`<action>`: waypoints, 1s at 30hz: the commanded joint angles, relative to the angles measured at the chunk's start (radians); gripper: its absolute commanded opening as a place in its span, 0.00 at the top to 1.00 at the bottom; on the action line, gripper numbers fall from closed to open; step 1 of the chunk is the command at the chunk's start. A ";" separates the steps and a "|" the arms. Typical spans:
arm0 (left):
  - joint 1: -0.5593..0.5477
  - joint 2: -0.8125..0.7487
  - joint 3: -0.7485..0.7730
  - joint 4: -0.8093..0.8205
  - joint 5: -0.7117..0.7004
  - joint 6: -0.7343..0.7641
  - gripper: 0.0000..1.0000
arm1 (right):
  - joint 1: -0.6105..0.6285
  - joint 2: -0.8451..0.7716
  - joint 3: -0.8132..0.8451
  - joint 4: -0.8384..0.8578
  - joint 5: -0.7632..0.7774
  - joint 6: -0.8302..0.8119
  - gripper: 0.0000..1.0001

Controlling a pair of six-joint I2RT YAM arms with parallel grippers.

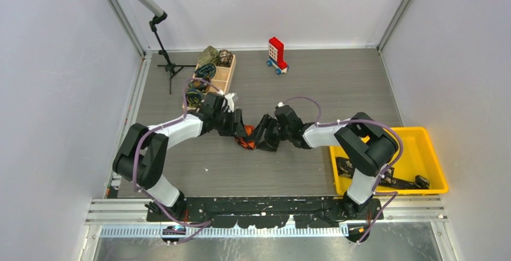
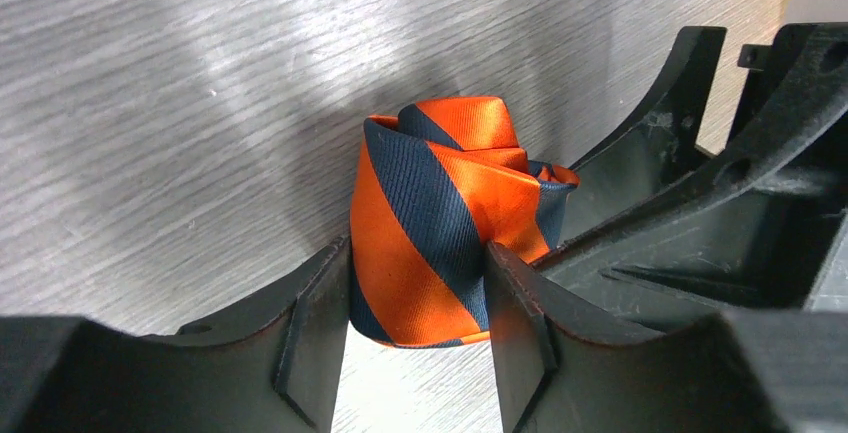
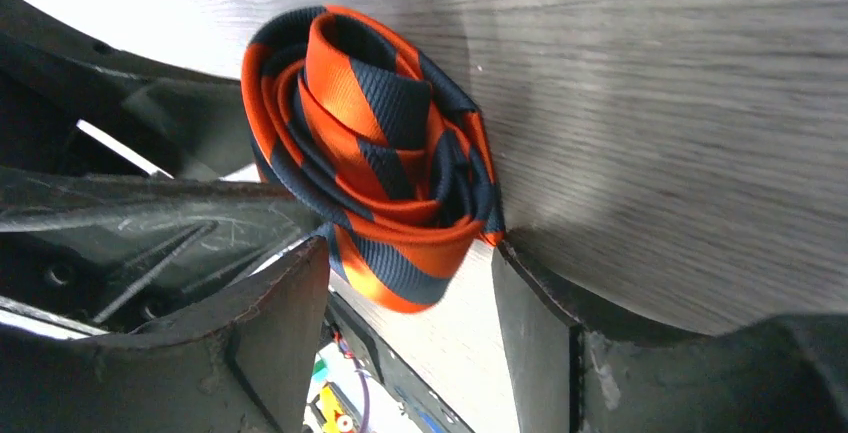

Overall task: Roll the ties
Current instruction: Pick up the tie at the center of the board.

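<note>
A tie (image 2: 440,193) with orange and dark-blue stripes, wound into a roll, stands on the grey table (image 1: 337,92). My left gripper (image 2: 418,258) is shut on it, one finger pressed against each side of the roll. My right gripper (image 3: 410,253) is open at the roll's (image 3: 370,123) other side; its right fingertip touches the edge and its left finger stands apart. From above, the two grippers (image 1: 240,127) (image 1: 260,137) meet mid-table over the roll (image 1: 244,143), which they mostly hide.
A wooden tray (image 1: 224,79) with several rolled ties sits at the back left, beside a microphone stand (image 1: 164,44). A red-and-white toy block (image 1: 276,55) on blue wheels stands at the back. A yellow bin (image 1: 422,137) at the right holds dark ties.
</note>
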 commanded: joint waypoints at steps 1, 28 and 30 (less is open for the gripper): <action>0.003 -0.055 -0.071 0.056 -0.029 -0.098 0.50 | 0.007 0.053 -0.005 0.081 0.090 0.054 0.36; 0.003 -0.090 -0.163 0.109 -0.085 -0.291 0.47 | 0.006 0.130 -0.034 0.264 0.135 0.033 0.89; 0.003 -0.113 -0.168 0.115 -0.081 -0.287 0.43 | 0.006 0.116 -0.032 0.250 0.135 0.023 0.96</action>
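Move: The rolled tie sits between the hands: its middle is about 2 cm to the left hand's right, 1 cm nearer the bases and a touch lower, with that hand's fingers already on it. From the right hand, still wider open, it lies some 3 cm to the left, level in depth and a touch lower. The wooden box stands roughly 18 cm ahead of the left hand and 10 cm to its left; the red toy is about 29 cm ahead of the right hand and 7 cm to its right. The rolled tie, still gripped at its left end by the left hand, is turned counter-clockwise by some 15 degrees as that hand eases left about 1.5 cm, its fingers loosening barely at the very end. Meanwhile the right hand slides forward and left, under 3 cm in all, onto the roll's right end, sinking slightly, and closes its fingers to pinch it. ##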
